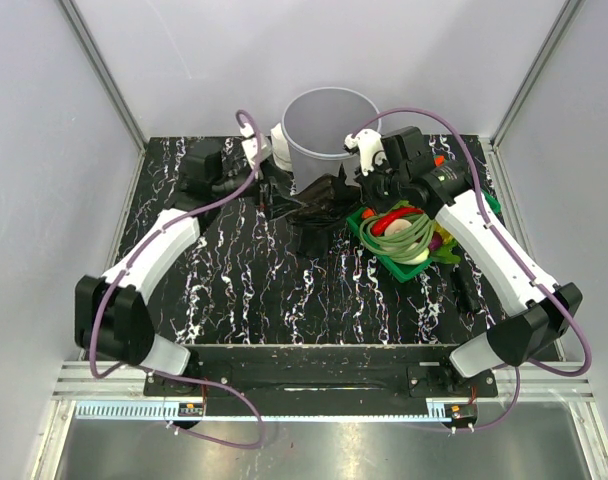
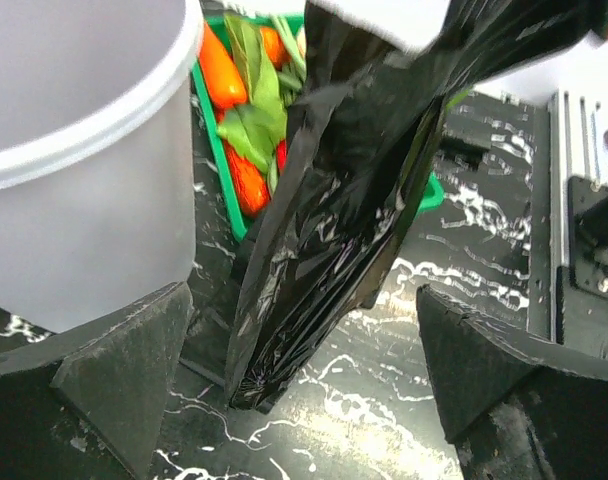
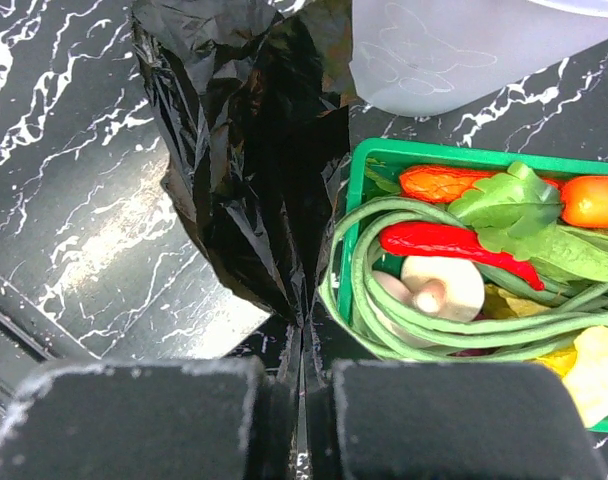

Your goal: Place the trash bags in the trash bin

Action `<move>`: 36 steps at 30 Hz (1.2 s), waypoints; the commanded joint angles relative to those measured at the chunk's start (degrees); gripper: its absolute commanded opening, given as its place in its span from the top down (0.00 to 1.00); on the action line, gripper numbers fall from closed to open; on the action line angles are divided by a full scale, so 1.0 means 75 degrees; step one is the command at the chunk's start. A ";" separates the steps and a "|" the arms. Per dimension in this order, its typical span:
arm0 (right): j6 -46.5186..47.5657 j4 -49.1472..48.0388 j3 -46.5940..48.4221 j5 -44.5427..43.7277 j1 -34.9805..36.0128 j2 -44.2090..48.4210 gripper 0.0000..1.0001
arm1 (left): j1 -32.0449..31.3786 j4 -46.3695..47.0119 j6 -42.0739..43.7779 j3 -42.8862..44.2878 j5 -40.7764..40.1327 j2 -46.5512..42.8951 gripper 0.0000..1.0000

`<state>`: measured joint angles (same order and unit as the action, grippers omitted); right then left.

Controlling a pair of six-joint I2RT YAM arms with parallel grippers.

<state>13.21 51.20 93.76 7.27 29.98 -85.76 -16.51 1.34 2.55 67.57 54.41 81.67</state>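
Note:
The light-grey trash bin (image 1: 329,120) stands at the back middle; it also shows in the left wrist view (image 2: 74,130) and the right wrist view (image 3: 464,50). A glossy black trash bag (image 1: 319,205) hangs just in front of it, between both grippers. My right gripper (image 1: 356,192) is shut on the bag's pinched edge (image 3: 304,365), and the film (image 3: 244,150) spreads out from it down to the table. My left gripper (image 1: 276,195) is wide open, with the bag (image 2: 334,230) hanging between its fingers (image 2: 124,360), apart from both.
A green basket (image 1: 366,218) of vegetables sits right of the bag, touching it; its rim shows in the right wrist view (image 3: 434,158) and the left wrist view (image 2: 429,195). The black marbled table (image 1: 244,290) lies below. Frame rails run along the table's sides.

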 commanded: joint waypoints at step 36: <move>0.0453 -0.0065 -0.0676 -0.1402 -0.0306 0.0993 1.00 | 0.0314 -0.1692 0.1514 0.0612 -0.1689 -0.0493 1.00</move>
<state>15.64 52.53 89.25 0.51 28.14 -80.23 -15.79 -13.26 17.26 72.62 43.09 82.21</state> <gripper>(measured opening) 0.007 0.013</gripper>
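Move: The black trash bag hangs from the right hand's shut fingers, its middle about 9 cm to the right of the open left hand, level with it fore and aft, and some 7 cm lower. From the left hand, the trash bin's middle is about 15 cm ahead, 10 cm right and 13 cm lower; the vegetable basket is about 7 cm ahead, 32 cm right and 22 cm lower. From the right hand, the bag's middle is about 8 cm left and 5 cm lower. The open left hand drops about 9 cm while edging 3 to 4 cm to the right against the hanging trash bag, its fingertips dipping some 10 degrees, and shuts on the near part of the bag. Keeping that pinch, it turns back up and to the left by about 6 to 7 cm each way, swinging counter-clockwise, while the right hand, which keeps its own pinch and first eases back a little, then draws about 5 cm to the right, away from it. ##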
